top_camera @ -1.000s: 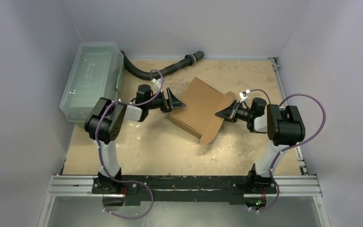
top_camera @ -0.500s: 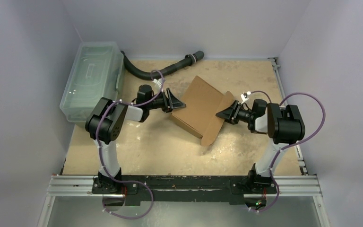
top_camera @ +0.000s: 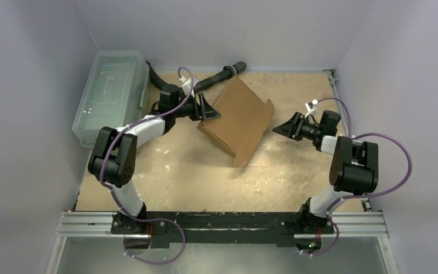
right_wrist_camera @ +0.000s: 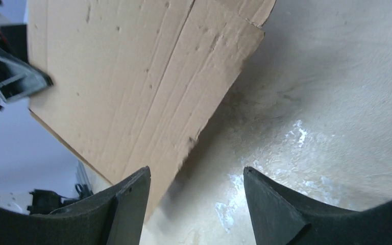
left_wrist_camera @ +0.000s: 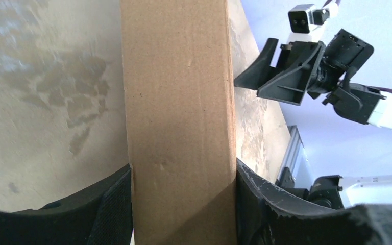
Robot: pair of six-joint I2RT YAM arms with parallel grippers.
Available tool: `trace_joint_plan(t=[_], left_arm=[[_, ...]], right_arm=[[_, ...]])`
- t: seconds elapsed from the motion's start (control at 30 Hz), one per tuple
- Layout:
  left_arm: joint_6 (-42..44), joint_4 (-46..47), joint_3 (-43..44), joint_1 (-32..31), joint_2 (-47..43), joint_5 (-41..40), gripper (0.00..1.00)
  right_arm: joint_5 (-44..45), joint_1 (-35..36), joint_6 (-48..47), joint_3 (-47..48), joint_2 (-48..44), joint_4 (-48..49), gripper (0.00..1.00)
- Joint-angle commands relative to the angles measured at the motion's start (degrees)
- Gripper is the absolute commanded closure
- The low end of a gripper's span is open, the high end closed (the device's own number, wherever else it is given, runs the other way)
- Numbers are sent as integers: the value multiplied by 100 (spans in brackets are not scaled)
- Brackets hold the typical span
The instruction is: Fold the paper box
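Note:
The paper box (top_camera: 236, 117) is a brown cardboard mailer held tilted over the middle of the table, one flap sloping down along its right edge. My left gripper (top_camera: 208, 111) is shut on its left wall. In the left wrist view the cardboard (left_wrist_camera: 178, 102) fills the gap between both black pads (left_wrist_camera: 115, 204). My right gripper (top_camera: 279, 127) is open to the right of the box and apart from it. The right wrist view shows the box's flap (right_wrist_camera: 132, 76) ahead and to the left of the gripper (right_wrist_camera: 196, 176), with only bare table between the fingers.
A clear plastic lidded bin (top_camera: 111, 94) stands along the left wall. A black hose (top_camera: 205, 83) curves along the back, just behind the box. Aluminium rails run along the right edge (top_camera: 333, 85) and the near edge (top_camera: 222, 224). Walls close in three sides.
My left gripper closed on the box's left wall and carried the box back and slightly left. My right gripper opened, let go of the right flap and drew back to the right.

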Motion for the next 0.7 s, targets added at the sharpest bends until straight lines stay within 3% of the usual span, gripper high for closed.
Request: trace_joint_plan(t=[0.0, 0.13, 0.33, 0.47, 0.57, 0.67], left_arm=[[1026, -1193, 815, 46, -572, -244, 72], [1854, -2333, 1476, 38, -696, -707, 73], [2748, -3431, 2253, -31, -725, -1365, 74], [3338, -4003, 2714, -426, -763, -2279, 75], [3768, -4151, 2832, -854, -849, -3078, 75], [3931, -4156, 2887, -1132, -948, -3610, 75]], right_arm=[[-50, -180, -1679, 520, -452, -1842, 31], [36, -234, -2120, 573, -1037, -2179, 34], [95, -209, -1739, 427, -1404, -1819, 39], [147, -64, -1349, 425, -1224, -1716, 60], [257, 34, -1277, 443, -1187, -1701, 69], [297, 42, -1266, 439, -1174, -1710, 72]])
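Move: The left hand already grips the closed box by its left edge; the box's middle is about 9 cm to this hand's right, 3 cm back and 4 cm lower. The black hose lies 11 cm ahead, 4 cm left and 13 cm below, the clear bin some 35 cm left, 5 cm ahead and 8 cm below. From the empty right hand, the box's middle is about 14 cm left, 4 cm ahead and 2 cm above. The left hand lifts the gripped box about 7 cm, pitching its fingers downward; the right rises, half-closing, empty. ##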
